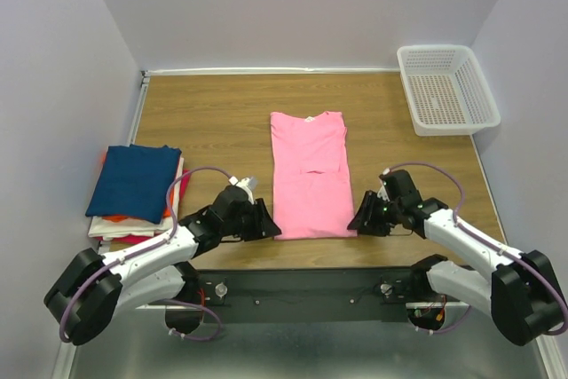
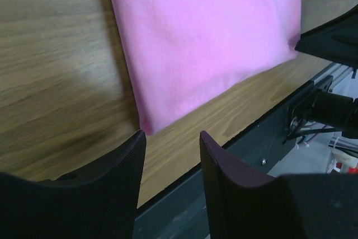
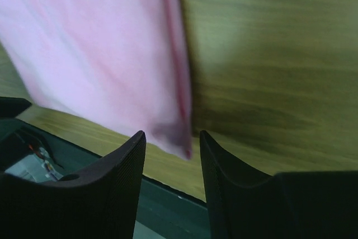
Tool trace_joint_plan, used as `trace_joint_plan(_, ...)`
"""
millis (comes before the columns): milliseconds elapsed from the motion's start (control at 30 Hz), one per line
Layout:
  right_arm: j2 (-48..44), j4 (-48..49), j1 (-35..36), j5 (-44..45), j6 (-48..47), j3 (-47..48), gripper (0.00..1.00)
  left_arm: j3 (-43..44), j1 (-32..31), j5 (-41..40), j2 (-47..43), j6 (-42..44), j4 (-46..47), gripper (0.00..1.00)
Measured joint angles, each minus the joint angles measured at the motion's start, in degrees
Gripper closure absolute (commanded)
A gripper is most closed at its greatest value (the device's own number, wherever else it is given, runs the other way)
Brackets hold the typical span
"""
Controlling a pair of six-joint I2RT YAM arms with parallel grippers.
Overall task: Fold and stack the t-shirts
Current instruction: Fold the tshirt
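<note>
A bright pink t-shirt [image 1: 308,175] lies flat in the middle of the table, its sides folded in to a long strip with the collar at the far end. My left gripper [image 1: 273,226] stands open just off its near left corner [image 2: 146,124], nothing between the fingers. My right gripper [image 1: 357,222] is open at the near right corner [image 3: 182,141], also holding nothing. A stack of folded t-shirts [image 1: 133,185] with a dark blue one on top sits at the left.
A white mesh basket [image 1: 446,88] stands at the far right corner. The table's near edge and a dark metal rail [image 2: 268,138] run right under both grippers. Grey walls close in the left, back and right sides.
</note>
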Motion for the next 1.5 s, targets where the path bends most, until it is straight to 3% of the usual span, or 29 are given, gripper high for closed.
trace_joint_plan(400, -2.8, -1.9, 0.0, -0.8, 2.6, -3.5, 0.52, -1.3, -0.8, 0.4, 3.4, -1.6, 0.9, 0.51)
trace_joint_plan(500, -2.8, -1.9, 0.0, -0.8, 3.0, -3.5, 0.52, -1.7, -0.8, 0.4, 4.5, -2.0, 1.7, 0.58)
trace_joint_plan(600, -2.7, -1.9, 0.0, -0.7, 3.1, -3.5, 0.57, -1.9, -0.9, 0.3, 5.2, -2.2, 2.7, 0.59)
trace_joint_plan(1000, -2.1, -0.4, 0.0, 0.3, 4.0, -3.5, 0.57, -2.5, -1.1, 0.3, 5.6, -2.4, 4.7, 0.59)
trace_joint_plan(1167, -1.2, 1.0, 0.0, 0.3, 4.5, -3.5, 0.59, -2.6, -1.2, 0.3, 6.7, -2.4, 6.0, 0.67)
trace_joint_plan(1500, -0.5, 2.5, 0.0, 0.3, 4.9, -3.6, 0.79, -2.6, -1.4, 0.3, 8.3, -2.6, 8.0, 0.70)
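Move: The t-shirt's near left corner is about 3 cm below the left gripper, 1 cm back and 1 cm right; its near right corner is roughly 2 cm below the right gripper and 1 cm back. The turned-up hem's middle lies some 17 cm ahead and 10 cm right of the left gripper, 16 cm ahead and 11 cm left of the right one. The shirt stack stands about 36 cm left and 13 cm ahead of the left gripper. Sink the left gripper about 3 cm, easing back 1 cm, so its half-open fingers straddle the t-shirt's near left corner, then narrow them onto the cloth. Draw the right gripper back 2 cm and down 1 cm, creep forward about 1 cm again, and narrow its fingers around the near right corner to roughly half their gap. ##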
